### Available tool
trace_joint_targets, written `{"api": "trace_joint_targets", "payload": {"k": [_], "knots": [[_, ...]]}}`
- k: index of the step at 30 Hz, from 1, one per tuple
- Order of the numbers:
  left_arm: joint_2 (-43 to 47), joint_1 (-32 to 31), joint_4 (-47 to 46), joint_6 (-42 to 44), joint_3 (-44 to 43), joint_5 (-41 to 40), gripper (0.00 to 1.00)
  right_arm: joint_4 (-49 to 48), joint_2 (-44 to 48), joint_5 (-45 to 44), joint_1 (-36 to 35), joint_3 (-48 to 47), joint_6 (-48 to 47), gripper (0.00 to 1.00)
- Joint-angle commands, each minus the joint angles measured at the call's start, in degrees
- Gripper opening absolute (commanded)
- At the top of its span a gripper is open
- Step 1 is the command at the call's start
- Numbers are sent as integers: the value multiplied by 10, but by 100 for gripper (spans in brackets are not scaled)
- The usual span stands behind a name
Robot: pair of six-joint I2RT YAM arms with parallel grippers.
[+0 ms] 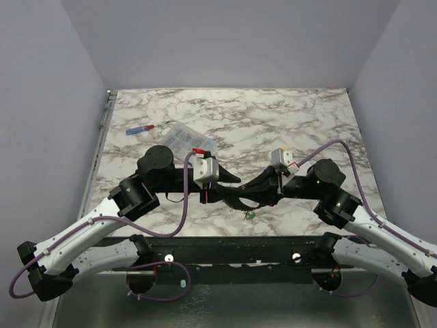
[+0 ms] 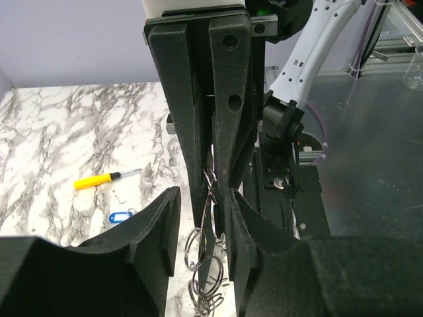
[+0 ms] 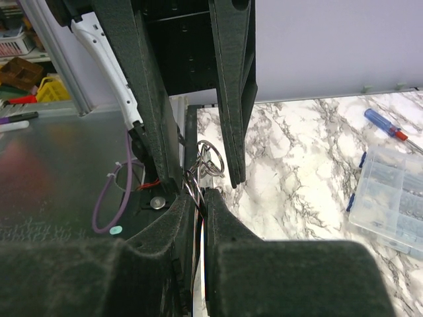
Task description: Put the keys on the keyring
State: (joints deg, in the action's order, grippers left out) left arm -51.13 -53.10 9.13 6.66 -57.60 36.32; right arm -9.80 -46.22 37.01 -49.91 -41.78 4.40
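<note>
The keyring (image 2: 210, 188) is a thin silver wire loop pinched between the fingers of my right gripper (image 3: 200, 193), which is shut on it. Several small split rings (image 2: 198, 247) dangle from the loop high above the marble. My left gripper (image 2: 202, 193) straddles the right gripper's fingers and the dangling rings, its jaws apart and its left pad clear of them. In the top view the two grippers meet at mid-table: the left gripper (image 1: 235, 181) and the right gripper (image 1: 252, 191). A green key (image 1: 251, 215) lies on the table below them. A blue-tagged key (image 2: 119, 216) lies further off.
A clear compartment box (image 1: 184, 139) and a red-and-blue screwdriver (image 1: 145, 128) lie at the back left. A yellow-handled screwdriver (image 2: 99, 179) lies near the blue key. The table's near edge and metal frame (image 1: 225, 249) run in front of the grippers.
</note>
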Motion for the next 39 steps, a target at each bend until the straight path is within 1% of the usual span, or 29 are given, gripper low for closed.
{"api": "trace_joint_targets", "payload": {"k": [1, 4, 6, 9, 14, 15, 20, 23, 26, 27, 30, 33, 39], "knots": [[-6, -1, -15, -21, 10, -16, 37, -23, 7, -19, 0, -17, -5, 1], [-6, -1, -16, -23, 14, -22, 36, -26, 8, -23, 0, -19, -4, 1], [-5, -1, -18, -23, 17, -28, 32, -28, 8, -23, 0, -19, -4, 1], [-7, -1, -18, -26, 20, -35, 22, -32, 7, -21, 0, -18, -3, 1], [-16, -1, -18, -33, 23, -38, 2, -45, 10, -20, 0, -13, -2, 1], [-17, -1, -19, -34, 24, -39, 0, -49, 10, -20, 0, -12, -3, 1], [-18, -1, -20, -34, 27, -39, 0, -72, 19, -24, 0, 2, -5, 1], [-17, -1, -23, -34, 24, -55, 0, -75, 21, -28, 0, 7, -5, 2], [-16, -1, -24, -32, 17, -66, 0, -70, 18, -29, 0, 10, -6, 17], [-15, -1, -24, -31, 14, -68, 0, -68, 17, -30, 0, 10, -7, 25], [-14, -1, -24, -27, 3, -72, 0, -59, 18, -35, 0, 13, -10, 37], [-13, -1, -24, -24, -5, -75, 0, -50, 21, -41, 0, 16, -14, 45], [-15, -1, -15, -12, -15, -74, 0, -13, 24, -53, 0, 13, -30, 57]]}}
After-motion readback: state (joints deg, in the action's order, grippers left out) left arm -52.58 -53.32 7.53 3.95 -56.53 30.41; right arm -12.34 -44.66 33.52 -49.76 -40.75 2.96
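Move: The keyring's top ring, pinched in the right hand's shut tips, lies between the left hand's half-open fingers, within about 1 cm to the right and level. For the right hand it is right at the tips. From the left hand, more rings dangle about 4 cm below; the blue key tag lies on the table some 14 cm ahead, 16 cm right and 25 cm down, the yellow screwdriver about 20 cm ahead and 24 cm right. Easing barely half a centimetre forward and down, the left hand shuts its fingers on the ring beside the right tips, while the right keeps its pinch. The right fingers then open to about half and let go, that hand rising about 1 cm and edging forward, as the left, still gripping, carries the ring forward to about 2 cm in all, slightly down. ##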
